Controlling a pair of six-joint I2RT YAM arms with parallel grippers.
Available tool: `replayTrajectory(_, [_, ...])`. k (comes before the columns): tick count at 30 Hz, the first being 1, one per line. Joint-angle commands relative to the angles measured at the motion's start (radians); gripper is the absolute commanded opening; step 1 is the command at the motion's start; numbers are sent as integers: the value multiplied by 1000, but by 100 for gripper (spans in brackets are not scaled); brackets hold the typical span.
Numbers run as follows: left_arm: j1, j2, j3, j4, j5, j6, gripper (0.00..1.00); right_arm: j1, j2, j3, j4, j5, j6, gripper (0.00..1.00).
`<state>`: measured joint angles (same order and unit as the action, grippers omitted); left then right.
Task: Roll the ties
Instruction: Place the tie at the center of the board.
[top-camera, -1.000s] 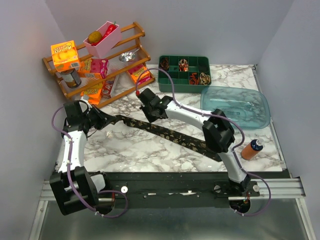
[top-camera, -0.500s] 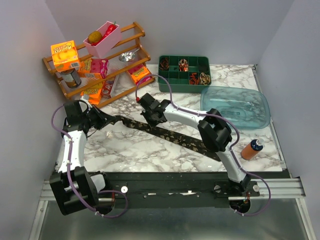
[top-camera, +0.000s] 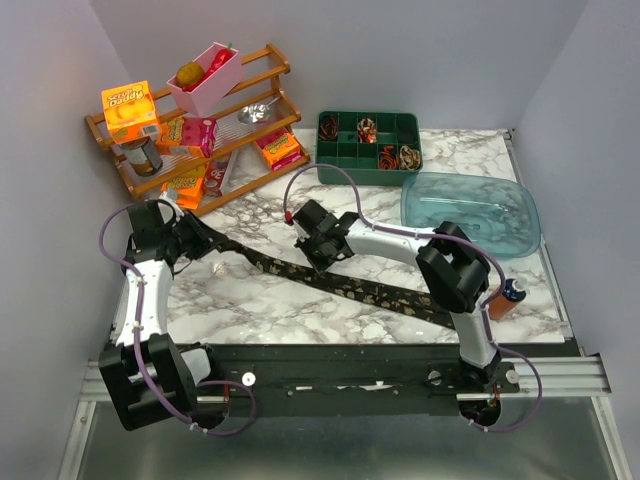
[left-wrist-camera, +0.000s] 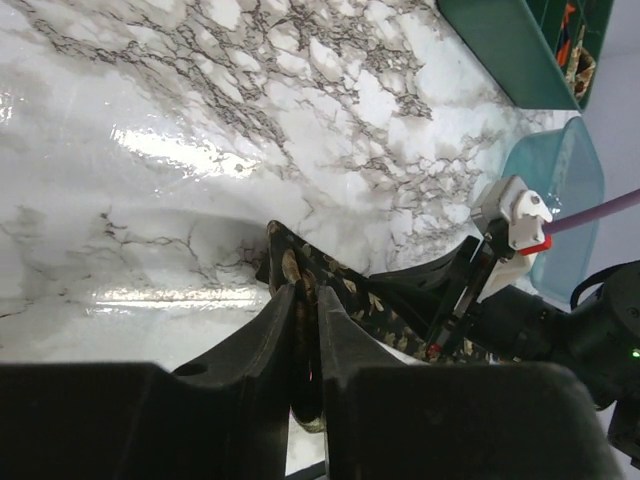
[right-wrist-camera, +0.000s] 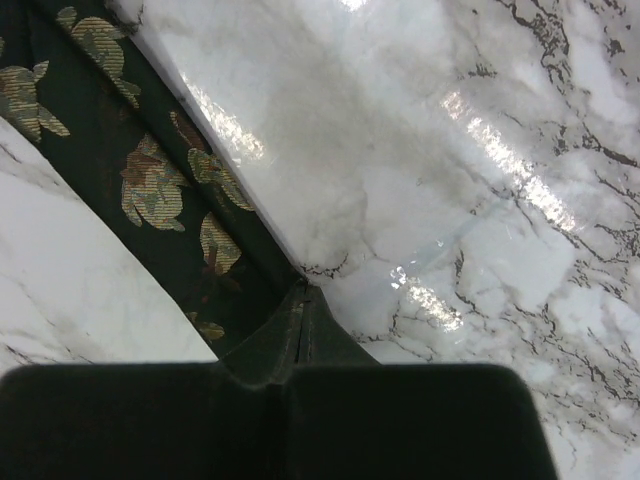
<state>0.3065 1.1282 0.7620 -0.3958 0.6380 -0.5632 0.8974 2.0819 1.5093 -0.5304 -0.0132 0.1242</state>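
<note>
A dark tie (top-camera: 380, 293) with a tan-gold pattern lies slantwise across the marble table (top-camera: 250, 300). At its left end is my left gripper (top-camera: 207, 243). In the left wrist view its jaws (left-wrist-camera: 307, 300) stand only narrowly apart, with the tie's (left-wrist-camera: 350, 290) folded end caught between them. My right gripper (top-camera: 322, 250) is low over the tie's middle. In the right wrist view it (right-wrist-camera: 303, 295) is shut, tips at the far edge of the tie (right-wrist-camera: 150, 180), with nothing seen between them. Rolled ties (top-camera: 400, 157) sit in the green tray (top-camera: 340, 168).
A clear teal tub (top-camera: 470, 210) lies upside down at the right, with an orange bottle (top-camera: 505, 297) near it behind the right arm. A wooden rack (top-camera: 200, 130) with boxes, a can and a pink bin fills the back left.
My right gripper has moved toward the near edge and a little right, dragging the tie's middle with it. The left jaws have eased slightly apart around the tie's end.
</note>
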Motion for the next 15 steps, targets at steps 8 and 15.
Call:
replayTrajectory(8, [8,61,7,-115,-115,109,48,9,20,-41,-106,6,-55,1])
replayTrajectory(15, [9,32,66,-149,-287,108,80,8,-5,-83,-118,7,-98,1])
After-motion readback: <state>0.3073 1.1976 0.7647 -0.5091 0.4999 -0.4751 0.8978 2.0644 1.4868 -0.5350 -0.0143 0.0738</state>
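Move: The tie's loose left end is still between the left hand's slightly parted fingertips, with the table about 14 cm below. The tie's middle, under the right fingertips, lies roughly 22 cm to the left hand's right, 2 cm nearer the base and 14 cm down. The orange snack box stands about 16 cm ahead of the left hand and 8 cm to its left. From the right hand, the green organizer is some 26 cm ahead and 11 cm right. Downward goes the left hand, about 4 cm, drifting nearly 2 cm left and a little back while its fingers tip some 10 degrees further down and spread wide, letting go of the tie end. The right hand stays put, keeping its shut fingertips on the middle of the tie at the table. ##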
